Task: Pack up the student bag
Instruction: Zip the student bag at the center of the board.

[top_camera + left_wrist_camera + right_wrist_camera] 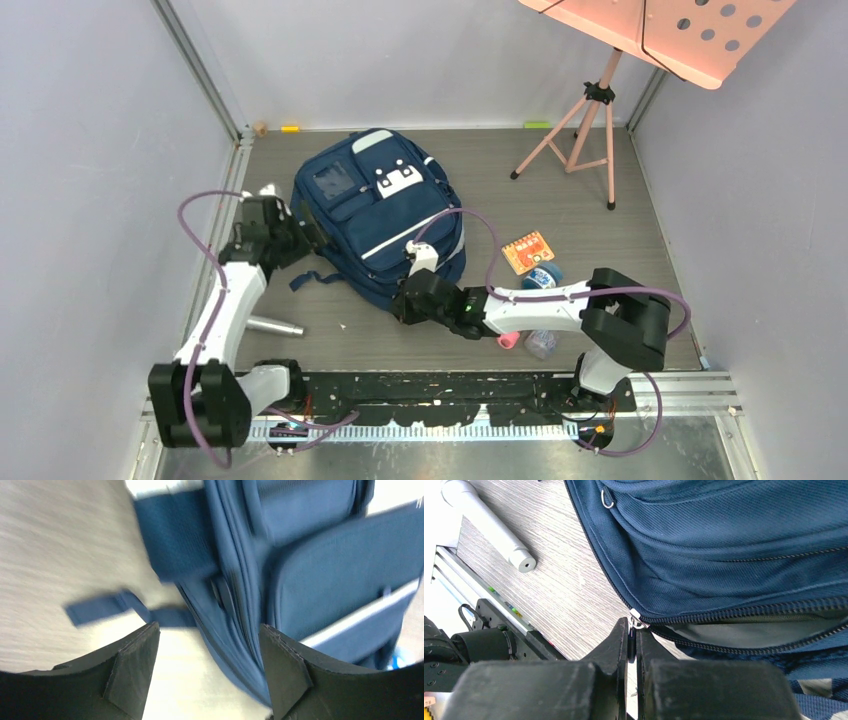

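Observation:
The student bag (385, 215) is a navy backpack lying front-up in the middle of the floor. My left gripper (300, 228) hovers open at the bag's left side. In the left wrist view its jaws stand wide apart (207, 630) over the bag's side seams (235, 610), holding nothing, and a loose strap (100, 610) trails on the floor. My right gripper (408, 300) is at the bag's near edge. It is shut (632, 630) on the metal zipper pull (635, 622) of the main compartment. The zipper is partly open and shows grey lining (754, 632).
A silver cylinder (272, 325) (489, 527) lies on the floor at the near left. An orange packet (527, 251), a bottle (542, 340) and a pink object (509, 341) lie right of the bag. A pink music stand (590, 110) stands at the back right.

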`<state>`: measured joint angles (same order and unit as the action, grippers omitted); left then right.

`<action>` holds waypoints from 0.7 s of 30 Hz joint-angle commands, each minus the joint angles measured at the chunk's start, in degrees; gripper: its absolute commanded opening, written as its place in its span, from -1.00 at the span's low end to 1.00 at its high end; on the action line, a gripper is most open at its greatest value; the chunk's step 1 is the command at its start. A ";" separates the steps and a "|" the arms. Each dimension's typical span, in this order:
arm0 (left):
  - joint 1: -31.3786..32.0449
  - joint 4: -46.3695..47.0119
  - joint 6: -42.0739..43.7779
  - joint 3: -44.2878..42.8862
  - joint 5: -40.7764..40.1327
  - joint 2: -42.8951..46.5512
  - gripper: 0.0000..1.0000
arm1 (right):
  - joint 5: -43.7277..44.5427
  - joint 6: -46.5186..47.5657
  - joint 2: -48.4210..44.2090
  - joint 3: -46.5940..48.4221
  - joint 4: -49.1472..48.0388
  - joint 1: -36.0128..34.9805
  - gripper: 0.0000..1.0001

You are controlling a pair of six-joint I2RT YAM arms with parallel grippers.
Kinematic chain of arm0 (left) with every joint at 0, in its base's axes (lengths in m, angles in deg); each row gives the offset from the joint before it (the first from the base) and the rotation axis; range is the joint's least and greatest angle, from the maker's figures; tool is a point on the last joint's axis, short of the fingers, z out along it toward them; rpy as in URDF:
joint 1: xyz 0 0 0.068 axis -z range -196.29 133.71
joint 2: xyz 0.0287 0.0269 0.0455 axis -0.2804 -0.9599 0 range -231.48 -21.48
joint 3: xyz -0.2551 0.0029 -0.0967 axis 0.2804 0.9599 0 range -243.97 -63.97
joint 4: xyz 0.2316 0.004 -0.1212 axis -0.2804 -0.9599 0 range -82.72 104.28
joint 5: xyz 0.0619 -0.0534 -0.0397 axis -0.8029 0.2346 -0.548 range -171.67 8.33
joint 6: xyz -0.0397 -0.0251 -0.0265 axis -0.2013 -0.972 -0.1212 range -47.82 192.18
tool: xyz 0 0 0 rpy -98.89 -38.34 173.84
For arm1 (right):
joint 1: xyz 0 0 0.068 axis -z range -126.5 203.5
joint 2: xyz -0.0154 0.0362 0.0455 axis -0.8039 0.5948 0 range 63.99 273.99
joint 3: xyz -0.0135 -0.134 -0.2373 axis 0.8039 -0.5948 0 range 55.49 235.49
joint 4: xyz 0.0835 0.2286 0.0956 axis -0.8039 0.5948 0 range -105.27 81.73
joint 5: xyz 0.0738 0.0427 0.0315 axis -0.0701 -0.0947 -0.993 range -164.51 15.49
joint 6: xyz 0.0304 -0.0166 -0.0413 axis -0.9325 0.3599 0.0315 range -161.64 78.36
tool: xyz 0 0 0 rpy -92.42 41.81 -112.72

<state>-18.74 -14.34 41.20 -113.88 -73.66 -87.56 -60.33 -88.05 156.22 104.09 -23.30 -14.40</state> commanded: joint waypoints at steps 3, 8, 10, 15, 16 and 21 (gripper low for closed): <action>9.01 2.90 -11.21 12.44 3.24 10.86 0.45 | -2.88 1.14 1.86 3.43 -1.62 -0.92 -0.99; 11.37 4.17 -15.97 17.92 4.00 15.72 0.43 | -3.38 0.73 2.92 4.05 -2.07 -0.92 -0.99; 11.93 4.82 -16.77 19.64 3.99 15.90 0.45 | -3.52 0.65 3.41 4.31 -2.07 -0.92 -0.99; 12.68 9.89 -19.71 23.03 5.16 15.23 0.46 | -3.91 0.55 4.13 4.86 -2.17 -0.91 -0.99; 12.88 10.86 -20.13 23.44 5.12 15.22 0.46 | -3.90 0.54 4.20 4.91 -2.16 -0.91 -0.99; 13.40 14.44 -21.35 24.51 4.40 13.61 0.48 | -3.81 0.62 4.45 4.97 -1.85 -1.00 -0.99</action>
<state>-5.83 -7.06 22.01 -89.92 -69.61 -73.01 -62.50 -87.86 160.13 106.77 -23.78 -14.53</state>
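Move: For my left hand, open and empty, the near-left edge of the student bag lies about 10 cm back, 8 cm to the right and some 10 cm below. The zip pull is about 14 cm back and 15 cm right; the loose strap is 8 cm back and 2 cm left, and the silver tube 17 cm back and 13 cm left. From my right hand, which still holds the zip pull, that edge is some 6 cm left and 4 cm forward, about level. I bring my open left hand back, right and down, about 8 cm each way, quickly at first and then easing, towards the near-left edge beside my right hand. The left side of the gripper rolls down some 15 degrees; its fingers stay apart and touching can't be made out. My right hand keeps its pinch on the zip pull and eases left and slightly down, about 1.5 cm. ##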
